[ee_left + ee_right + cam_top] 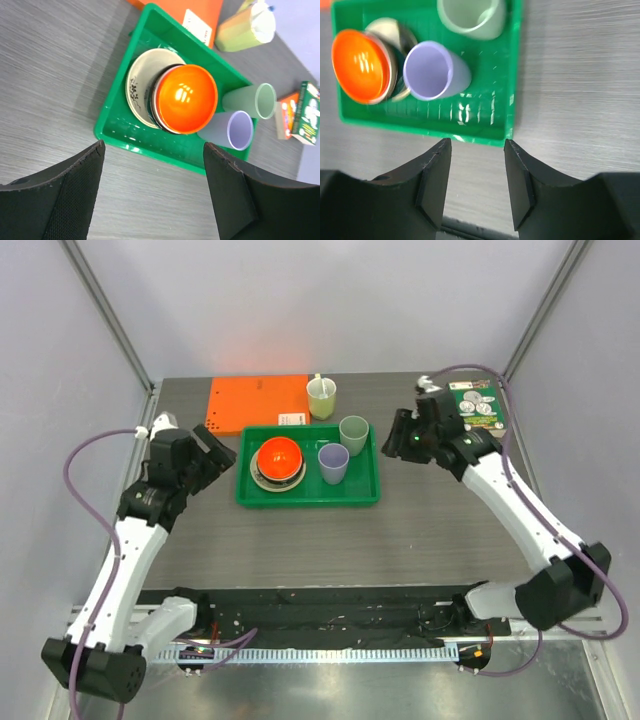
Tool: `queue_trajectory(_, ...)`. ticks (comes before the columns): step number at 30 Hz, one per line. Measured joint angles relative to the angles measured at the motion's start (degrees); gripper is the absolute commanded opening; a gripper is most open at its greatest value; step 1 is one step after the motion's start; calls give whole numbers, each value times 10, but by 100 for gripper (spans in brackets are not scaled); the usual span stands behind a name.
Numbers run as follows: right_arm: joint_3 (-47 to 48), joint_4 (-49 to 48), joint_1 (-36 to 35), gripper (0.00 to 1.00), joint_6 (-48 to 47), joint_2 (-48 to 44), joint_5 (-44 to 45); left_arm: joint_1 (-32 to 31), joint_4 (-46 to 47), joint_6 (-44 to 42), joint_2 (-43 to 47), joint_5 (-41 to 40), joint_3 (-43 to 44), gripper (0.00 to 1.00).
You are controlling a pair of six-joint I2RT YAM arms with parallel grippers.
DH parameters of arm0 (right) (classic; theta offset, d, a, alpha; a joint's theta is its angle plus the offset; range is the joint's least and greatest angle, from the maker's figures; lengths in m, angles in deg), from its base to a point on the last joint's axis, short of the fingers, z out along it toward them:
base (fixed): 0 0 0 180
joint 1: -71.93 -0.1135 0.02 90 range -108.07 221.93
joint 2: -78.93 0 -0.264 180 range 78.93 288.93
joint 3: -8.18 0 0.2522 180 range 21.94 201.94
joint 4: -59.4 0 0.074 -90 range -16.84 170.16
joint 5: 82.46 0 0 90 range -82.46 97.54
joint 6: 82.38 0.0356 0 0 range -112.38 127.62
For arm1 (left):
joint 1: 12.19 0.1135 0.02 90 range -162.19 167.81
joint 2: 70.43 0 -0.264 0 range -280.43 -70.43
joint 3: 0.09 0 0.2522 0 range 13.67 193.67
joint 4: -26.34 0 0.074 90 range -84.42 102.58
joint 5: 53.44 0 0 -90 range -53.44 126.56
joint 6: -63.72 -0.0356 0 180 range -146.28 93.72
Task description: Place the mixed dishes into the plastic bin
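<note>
The green plastic bin [308, 498] lies mid-table. In its left half an orange-red bowl [279, 453] tops a stack on a cream plate [139, 82] with dark motifs. A lavender cup [333, 462] and a pale sage-green cup [354, 434] stand in the right half. My left gripper [218, 455] hovers just left of the bin, open and empty, with its fingers wide apart in the left wrist view [154, 147]. On the other side my right gripper [400, 440] hangs off the bin's right edge, open with nothing between its fingers [477, 143].
A flat orange board [258, 400] lies behind the bin at the back left. A yellow-green cup with a spoon [321, 397] stands beside it. A green printed box [477, 405] sits at the back right, behind my right arm.
</note>
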Motion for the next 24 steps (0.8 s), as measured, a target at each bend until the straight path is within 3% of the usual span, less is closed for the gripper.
queue_trajectory(7,-123,-100,124,53,66,-115,-45,0,-58,12,115,4,-55,80)
queue_trajectory(14,-153,-120,127,52,100,-119,-59,0,-98,19,184,5,-99,80)
queue_trajectory(24,-172,-159,127,52,107,-205,-53,0,-99,27,184,7,-98,80)
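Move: All the dishes are in the green bin. Its middle is some 9 cm ahead of the left gripper, 18 cm to its right and 20 cm below; the orange bowl stands about 9 cm ahead and 11 cm right. From the right gripper the bin's middle is about 7 cm ahead, 18 cm left and 20 cm below, with the purple cup 4 cm ahead, 12 cm left, and the green cup 12 cm ahead, 7 cm left. Clear both empty grippers away from the filled bin. Draw the left one straight back about 8 cm, settling slightly lower, and hold it there. Swing the right one quickly 6 cm to the right, turning it clockwise and rolling its left side up some 15 degrees each, then pause and raise it about 5 cm as the fingers tip up. Leave both open as they are and touch nothing. ##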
